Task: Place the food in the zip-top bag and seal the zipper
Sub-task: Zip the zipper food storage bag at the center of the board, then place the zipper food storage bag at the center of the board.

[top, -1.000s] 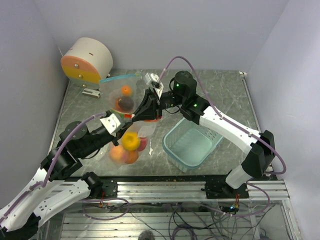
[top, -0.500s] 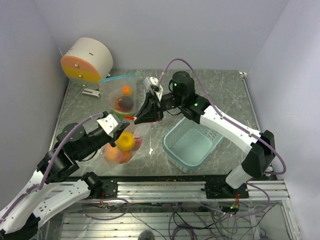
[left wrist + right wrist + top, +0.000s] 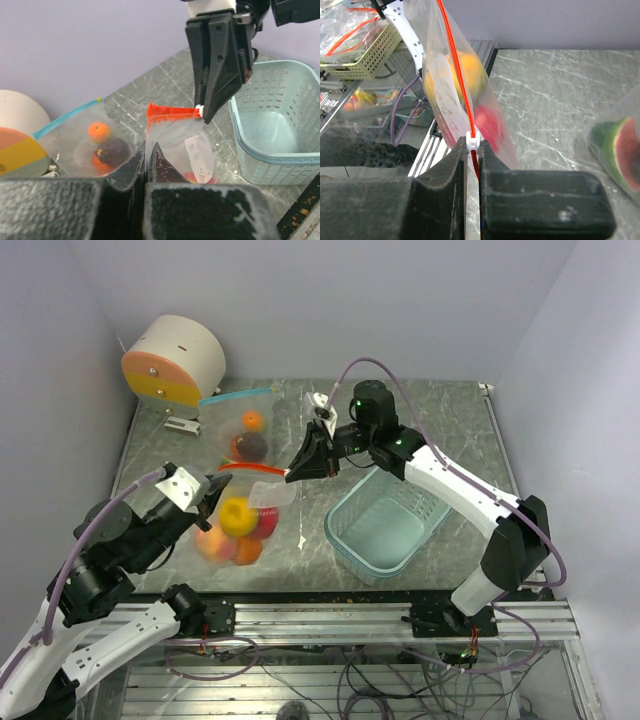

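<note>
The zip-top bag [image 3: 262, 495] hangs above the table, its red zipper [image 3: 250, 468] stretched taut between my two grippers. My left gripper [image 3: 210, 488] is shut on the bag's left end, and in the left wrist view the plastic is pinched between its fingers [image 3: 135, 160]. My right gripper [image 3: 293, 475] is shut on the white slider [image 3: 474, 141] at the zipper's right end. The food [image 3: 235, 515] sags in the bag's bottom: yellow, red and orange pieces, blurred. The right wrist view shows yellow food [image 3: 465, 75] and red food [image 3: 487, 125] behind the plastic.
A pale teal basket [image 3: 385, 530] stands right of the bag. A second bag [image 3: 245, 425] with a teal zipper lies behind, holding an orange and a maroon piece. A round white and orange drum [image 3: 175, 360] sits at the back left. A watermelon slice [image 3: 620, 155] lies in plastic.
My left gripper has pulled back to the left with the bag's end. The right gripper and slider have moved right, so the red zipper between them is longer. The food has swung left.
</note>
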You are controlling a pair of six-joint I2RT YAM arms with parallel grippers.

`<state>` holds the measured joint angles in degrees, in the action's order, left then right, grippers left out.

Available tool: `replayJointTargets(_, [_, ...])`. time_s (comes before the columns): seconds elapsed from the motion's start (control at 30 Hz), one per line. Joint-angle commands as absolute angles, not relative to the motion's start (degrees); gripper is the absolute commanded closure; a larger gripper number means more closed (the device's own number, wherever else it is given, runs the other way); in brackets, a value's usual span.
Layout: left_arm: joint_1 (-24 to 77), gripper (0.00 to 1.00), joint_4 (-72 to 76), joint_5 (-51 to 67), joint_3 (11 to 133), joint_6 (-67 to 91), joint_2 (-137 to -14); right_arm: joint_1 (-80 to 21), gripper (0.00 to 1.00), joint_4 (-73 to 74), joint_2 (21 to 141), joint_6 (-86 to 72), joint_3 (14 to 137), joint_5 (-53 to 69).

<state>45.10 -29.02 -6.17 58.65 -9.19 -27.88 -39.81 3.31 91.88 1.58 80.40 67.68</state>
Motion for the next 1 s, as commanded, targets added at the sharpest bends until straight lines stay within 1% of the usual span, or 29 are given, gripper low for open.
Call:
replayJointTargets(0.0, [44.9, 0.93, -27.1, -14.1, 62.3, -10.0, -26.0, -36.8, 1.00, 4.9, 92.9, 2.7, 78.4, 68.2])
replayJointTargets(0.3, [44.9, 0.93, -26.5, -18.0, 62.0, -10.0, -24.6, -36.0, 1.00, 15.0, 93.2, 10.4, 79.0, 61.3])
replayJointTargets(0.67, [44.9, 0.93, -25.4, -20.5, 60.8, -9.7, -24.7, -35.9, 1.00, 16.7, 93.4, 8.3, 79.4, 47.3])
replayJointTargets(0.7, [44.9, 0.93, -25.1, -20.8, 60.5, -9.2, -24.7, -35.9, 0.98, 16.3, 93.4, 7.2, 79.5, 46.0])
replayJointTargets(0.77, [44.9, 0.93, -24.2, -21.6, 59.4, -7.3, -25.3, -35.9, 0.59, 14.7, 92.7, 3.3, 79.5, 43.4])
replayJointTargets(0.8, [44.9, 0.93, -23.8, -22.1, 58.7, -6.2, -25.8, -35.9, 0.45, 13.1, 92.0, 0.9, 78.9, 41.9])
replayJointTargets(0.87, [44.9, 0.93, -22.4, -24.5, 57.2, -2.6, -27.2, -35.9, 0.04, 10.2, 89.9, -2.4, 77.4, 38.3])
replayJointTargets(0.9, [44.8, 0.93, -20.9, -26.3, 56.0, -1.0, -27.8, -35.9, 0.01, 9.3, 88.9, -3.5, 76.7, 36.0])
replayJointTargets(0.97, [44.9, 0.93, -16.6, -29.8, 52.9, 3.8, -28.9, -35.9, 0.00, 9.0, 86.7, -5.1, 75.9, 29.8])
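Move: Pinched in the right fingers already is the zipper slider, with the bag's other top corner in the left fingers; the slider lies about 10 cm to the right of the left hand and 3 cm ahead, slightly lower. From the right hand, the hanging fruit is some 9 cm left, 4 cm back and 12 cm below. The blue-topped bag lies about 25 cm ahead and 13 cm left, the basket 21 cm right and roughly level with it, both well below. Drawing the slider forward and down, a little to the right, the right hand tips its fingers down and turns clockwise, then opens wide and lets go only near the end of about 10 cm of travel. Against it the left hand keeps its pinch on the bag corner, going 4 cm left, then slightly forward, while turning some 15 degrees counter-clockwise. ##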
